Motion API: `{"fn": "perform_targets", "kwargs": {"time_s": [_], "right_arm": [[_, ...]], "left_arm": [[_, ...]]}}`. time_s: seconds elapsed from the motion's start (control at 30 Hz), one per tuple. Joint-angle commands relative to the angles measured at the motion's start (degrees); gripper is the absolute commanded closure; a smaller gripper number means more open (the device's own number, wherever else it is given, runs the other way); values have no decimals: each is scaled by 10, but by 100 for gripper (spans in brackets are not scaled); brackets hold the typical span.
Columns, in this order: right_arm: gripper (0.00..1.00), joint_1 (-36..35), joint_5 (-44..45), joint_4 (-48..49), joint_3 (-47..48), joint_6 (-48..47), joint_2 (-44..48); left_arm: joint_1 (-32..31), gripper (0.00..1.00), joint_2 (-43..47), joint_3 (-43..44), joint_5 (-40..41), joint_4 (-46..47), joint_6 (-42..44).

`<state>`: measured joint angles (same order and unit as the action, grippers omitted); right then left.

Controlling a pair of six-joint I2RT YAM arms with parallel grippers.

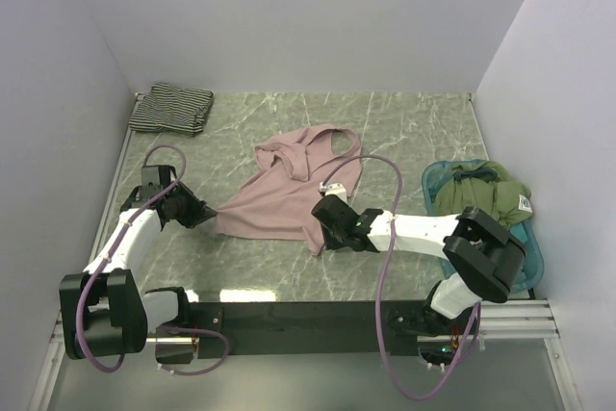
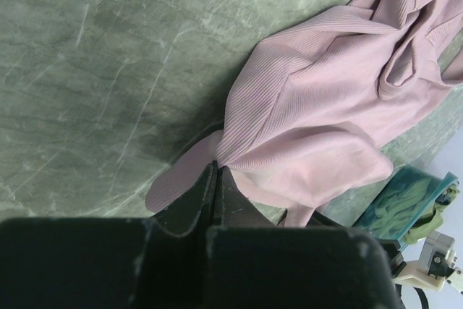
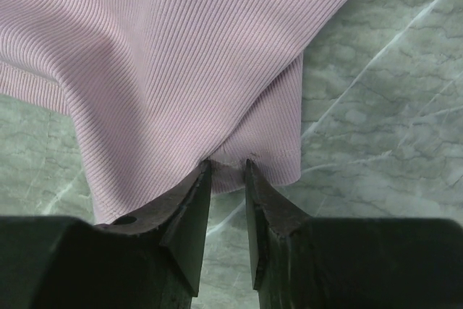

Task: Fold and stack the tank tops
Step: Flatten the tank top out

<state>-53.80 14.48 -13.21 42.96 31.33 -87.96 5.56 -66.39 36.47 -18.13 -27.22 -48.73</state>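
Note:
The mauve-pink tank top (image 1: 289, 190) lies spread and rumpled in the middle of the table, straps toward the back. My left gripper (image 1: 207, 211) is shut on its near left hem corner; the left wrist view has the pink fabric (image 2: 325, 106) pinched at the tips of that gripper (image 2: 217, 168). My right gripper (image 1: 320, 241) sits at the near right hem corner. Seen from the right wrist, its jaws (image 3: 228, 166) stand parted, with the edge of the ribbed hem (image 3: 181, 56) between the tips. The striped tank top (image 1: 173, 108) lies folded at the back left.
A teal tray (image 1: 534, 257) at the right edge holds bunched green clothing (image 1: 486, 190); that tray (image 2: 405, 200) also shows in the left wrist view. White walls close in the marbled table on three sides.

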Motion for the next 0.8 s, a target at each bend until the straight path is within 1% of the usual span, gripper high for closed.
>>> {"fn": "perform_targets", "kwargs": {"time_s": [0.0, 0.07, 0.1, 0.13, 0.27, 0.37, 0.4, 0.57, 0.6, 0.67, 0.7, 0.77], "right_arm": [[67, -7, -2, -8, -13, 15, 7], [69, -8, 2, -8, -15, 19, 3], [73, -7, 7, -17, -14, 19, 2], [76, -7, 9, -25, -10, 22, 5], [83, -3, 17, -65, -2, 29, 43], [92, 9, 17, -98, 6, 40, 84], [100, 12, 19, -120, 11, 44, 94], [100, 49, 26, -185, 42, 58, 164], [100, 77, 22, -198, 45, 59, 188], [100, 112, 10, -205, 50, 57, 214], [100, 152, 11, -213, 52, 58, 235], [100, 185, 22, -222, 64, 58, 255]], "left_arm": [[3, 99, -1, 19, -5, 16, 12], [5, 99, 1, 20, -5, 15, 13], [5, 99, 1, 21, -5, 13, 13], [6, 99, 2, 23, -4, 10, 14], [12, 99, 6, 33, -5, 2, 21], [16, 99, 4, 36, -9, 1, 22], [16, 99, 4, 38, -10, 1, 22], [22, 99, 6, 40, -10, -2, 24], [23, 99, 6, 40, -12, -2, 23], [23, 99, 6, 37, -17, 1, 21], [24, 99, 6, 34, -21, 6, 17], [23, 99, 3, 24, -33, 10, 14]]}}
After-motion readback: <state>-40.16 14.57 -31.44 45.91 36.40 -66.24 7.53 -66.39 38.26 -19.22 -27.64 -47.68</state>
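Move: Right between the right hand's open fingertips lies the loose hem end of the tank top, about 1 cm below the hand point. From this hand the tank top's body lies some 15 cm ahead and 5 cm to the left, and the basket with the green top about 35 cm to the right and 5 cm ahead. From the left hand, which already pinches the other hem end, that loose end lies about 25 cm to the right, 6 cm back and 7 cm lower. Closing its fingers on the loose hem end at the table, the right hand pinches it, draws back a touch, then lifts about 9 cm while swinging some 8 cm to the right, away from the left hand, and a little forward at the last, turning clockwise nearly 20 degrees. The left hand keeps its pinch and rises about 1 cm. ##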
